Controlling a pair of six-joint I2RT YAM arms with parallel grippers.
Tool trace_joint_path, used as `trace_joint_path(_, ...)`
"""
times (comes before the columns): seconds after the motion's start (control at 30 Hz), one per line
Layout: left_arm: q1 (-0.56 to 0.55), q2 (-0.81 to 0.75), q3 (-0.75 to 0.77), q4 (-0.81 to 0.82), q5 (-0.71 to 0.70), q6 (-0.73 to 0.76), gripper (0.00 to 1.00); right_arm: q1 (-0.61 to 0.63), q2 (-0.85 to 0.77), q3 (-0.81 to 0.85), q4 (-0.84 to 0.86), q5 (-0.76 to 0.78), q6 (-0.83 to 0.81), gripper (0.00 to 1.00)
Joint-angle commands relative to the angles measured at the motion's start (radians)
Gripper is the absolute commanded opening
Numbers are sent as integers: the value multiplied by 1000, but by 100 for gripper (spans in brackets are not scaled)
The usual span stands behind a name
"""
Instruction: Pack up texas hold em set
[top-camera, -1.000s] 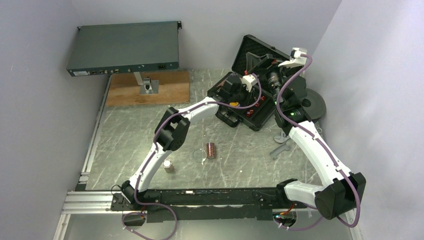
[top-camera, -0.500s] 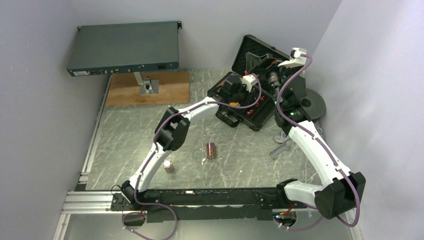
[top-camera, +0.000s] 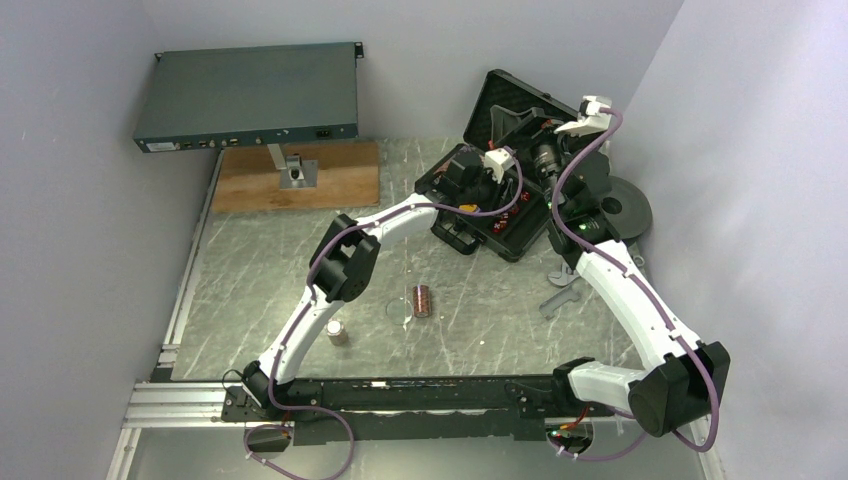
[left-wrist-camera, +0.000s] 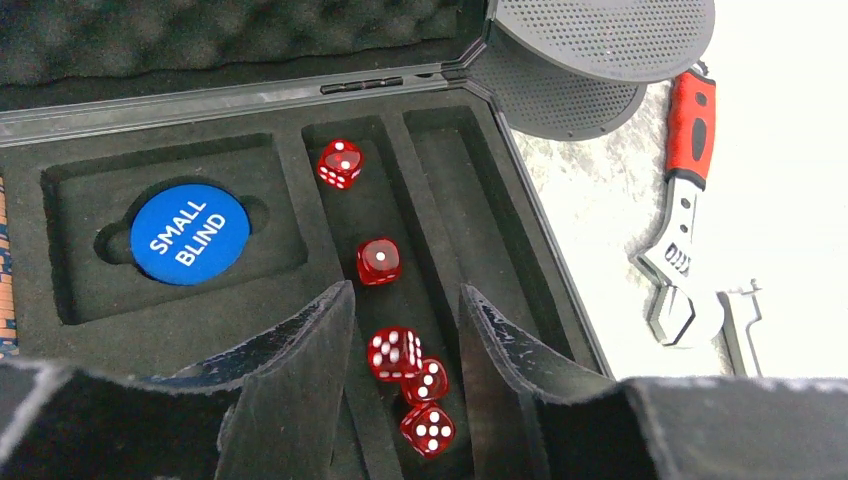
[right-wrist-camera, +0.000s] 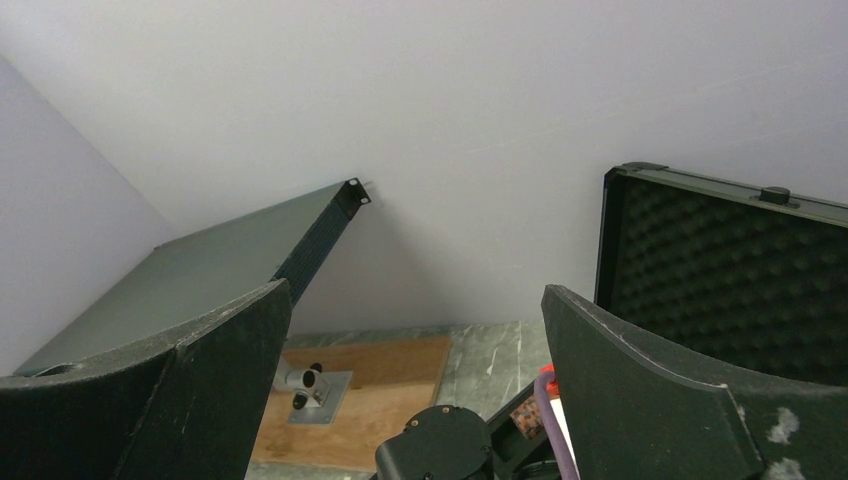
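Observation:
The black foam-lined case (top-camera: 487, 205) lies open at the back right, lid (right-wrist-camera: 730, 260) upright. My left gripper (left-wrist-camera: 405, 300) hangs low over its narrow dice slot, jaws apart. Three red dice (left-wrist-camera: 397, 352) lie loose between the fingers, touched by neither. Two more dice (left-wrist-camera: 340, 163) sit farther along the slot. A blue SMALL BLIND button (left-wrist-camera: 190, 233) rests in its pocket. One reddish-brown chip roll and a small greyish cylinder are on the table. My right gripper (right-wrist-camera: 417, 290) is raised above the case, open and empty.
A red-handled wrench (left-wrist-camera: 685, 200) and dark round discs (left-wrist-camera: 600, 40) lie right of the case. The grey rack box (top-camera: 250, 95) stands on a post over a wooden board (top-camera: 300, 175) at the back left. A small clear ring (top-camera: 398, 310) lies beside the chip roll.
My left gripper's jaws have parted over the dice slot. Neither arm has shifted noticeably, and the chip roll on the table has not moved.

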Motion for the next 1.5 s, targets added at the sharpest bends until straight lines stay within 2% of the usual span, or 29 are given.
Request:
trace_joint_path(0.0, 3, 7, 30, 45, 24, -9, 49, 2, -9, -2, 63, -2, 10, 100)
trace_joint_path(0.2, 7, -49, -48, 117, 33, 6, 47, 2, -11, -4, 67, -8, 13, 100)
trace_joint_path(0.4, 16, -206, -273, 285, -38, 12, 55, 8, -29, -8, 64, -9, 4, 100)
trace_joint_path(0.53, 17, -315, -353, 256, -97, 38, 62, 17, -49, -11, 56, 3, -11, 100)
trace_joint_path(0.67, 17, -460, -448, 204, -200, 67, 63, 23, -65, -16, 48, 6, -19, 100)
trace_joint_path(0.9, 33, -697, -619, 43, -330, 36, 63, 24, -81, 14, -38, 10, 7, 100)
trace_joint_path(1.13, 36, -926, -743, -254, -410, -3, 67, 24, -34, 87, -140, -69, 57, 100)
trace_joint_path(1.47, 37, -1249, -952, -587, -542, -171, 75, 24, -47, 72, -134, -98, 93, 100)
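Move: The card box lies about 43 cm to the left hand's left and 20 cm back, some 9 cm lower, hidden under that arm. Nearer the way stands the loose chip tube, about 19 cm left and 21 cm back; the small jar sits roughly 38 cm left and 28 cm back. The released dice are about 5 cm below the fingers. From the high right hand the card box is about 42 cm left, 15 cm back and 40 cm below. Leftward and back, some 25 and 13 cm, the empty left hand leaves the dice slot and heads towards the card box: a small dip first, then a hop up to about 16 cm and a part-way sink. It turns counter-clockwise some 25 degrees, its fingers tip farther down and spread wider. The right hand, wide open, only shifts a couple of centimetres back and left. ##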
